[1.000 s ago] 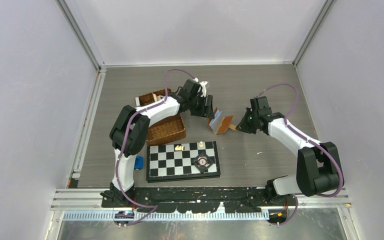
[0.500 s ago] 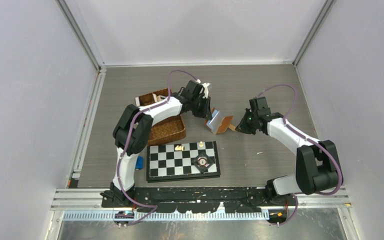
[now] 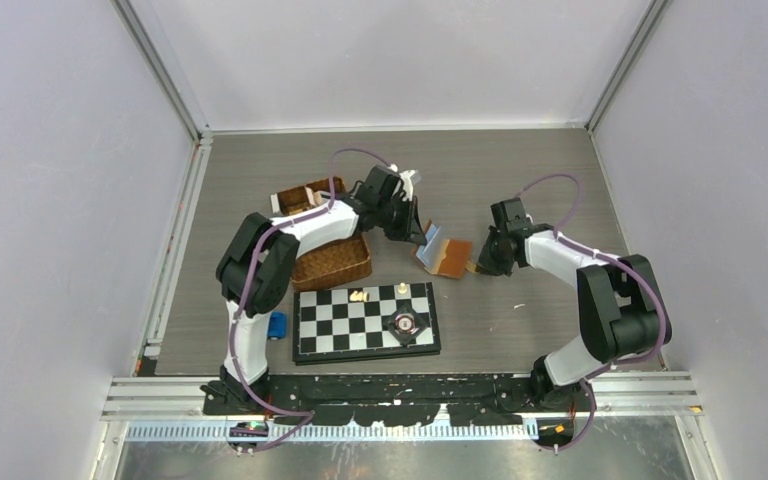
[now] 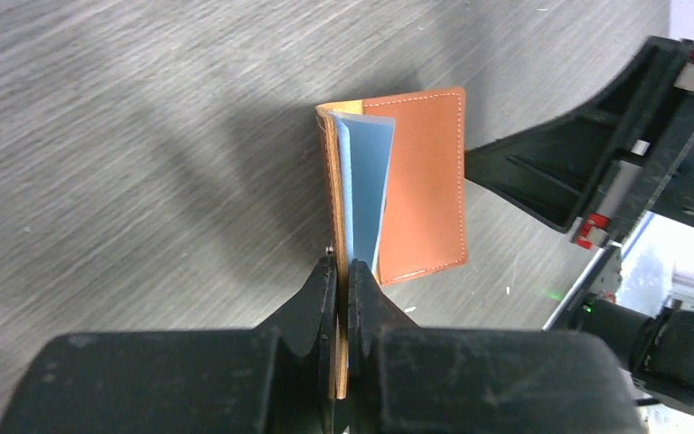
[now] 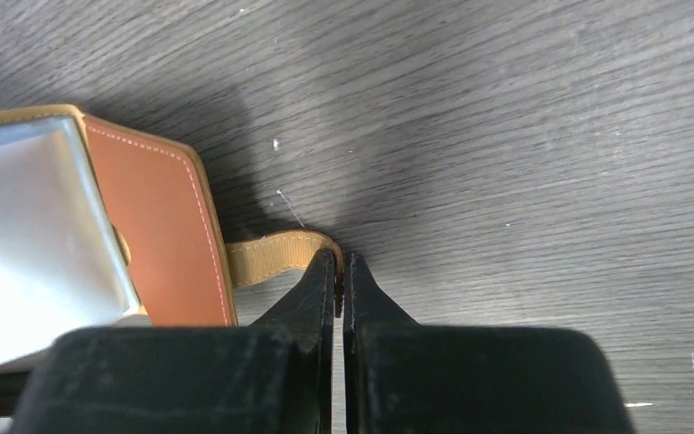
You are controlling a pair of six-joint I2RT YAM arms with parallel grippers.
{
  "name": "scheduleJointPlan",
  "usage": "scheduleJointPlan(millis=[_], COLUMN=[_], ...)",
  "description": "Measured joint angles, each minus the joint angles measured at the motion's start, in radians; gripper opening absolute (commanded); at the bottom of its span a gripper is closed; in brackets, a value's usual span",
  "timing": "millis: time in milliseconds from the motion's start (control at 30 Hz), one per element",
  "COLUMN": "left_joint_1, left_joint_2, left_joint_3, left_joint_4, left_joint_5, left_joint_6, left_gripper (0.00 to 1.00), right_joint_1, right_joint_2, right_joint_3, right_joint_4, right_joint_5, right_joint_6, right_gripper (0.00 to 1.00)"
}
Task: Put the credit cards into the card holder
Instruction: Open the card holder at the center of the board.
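Observation:
The tan-brown card holder (image 3: 448, 258) stands open on the grey table, just past the chessboard. Its pale blue plastic sleeves stand upright between its two flaps. My left gripper (image 4: 343, 267) is shut on the edge of the left flap, with the sleeves just beside the right finger. The other flap (image 4: 425, 190) leans away toward the right arm. My right gripper (image 5: 342, 262) is shut on the end of the holder's woven strap (image 5: 276, 253), low on the table. From the right wrist the plastic sleeve looks glossy white-grey against the holder (image 5: 158, 235).
A wicker basket (image 3: 332, 262) lies under the left forearm, with a small brown box (image 3: 300, 194) behind it. A chessboard (image 3: 365, 320) carrying a few pieces sits near the arms. A small blue object (image 3: 278, 323) lies to the left of the board.
My left gripper has closed onto the holder's flap. The right arm has swung in and lowered, still gripping the strap, and the holder has shifted slightly toward the chessboard.

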Motion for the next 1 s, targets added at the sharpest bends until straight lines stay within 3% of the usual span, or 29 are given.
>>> scheduleJointPlan(millis=[1000], left_joint_1=[0.006], left_joint_2=[-0.100], left_joint_3=[-0.082], left_joint_4=[0.204], left_joint_5=[0.168], left_joint_6=[-0.143], left_gripper=[0.00], right_joint_1=[-0.008], right_joint_2=[0.113], right_joint_3=[0.063], right_joint_4=[0.140], right_joint_5=[-0.043], right_joint_6=[-0.002], right_gripper=[0.00])
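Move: The card holder is already between the hands, standing part open: its middle lies about 5 cm right of the left fingers, 2 cm back and roughly 4 cm below them. From the right fingers, already on its strap close to the table, it is some 7 cm left, 4 cm ahead and 2 cm higher. From the left hand, the basket is about 22 cm left and 2 cm ahead, the chessboard 12 cm left and 18 cm back, both lower. Keeping its pinch on the edge of the holder's left cover, the left hand lifts about 6 cm, easing some 2 cm right and a little back, while its fingertips swing up about 15 degrees towards level. The right hand keeps the strap pinched and, after a slow start, travels low over the table about 4 cm forward and slightly left, closing in on the holder's free panel. ##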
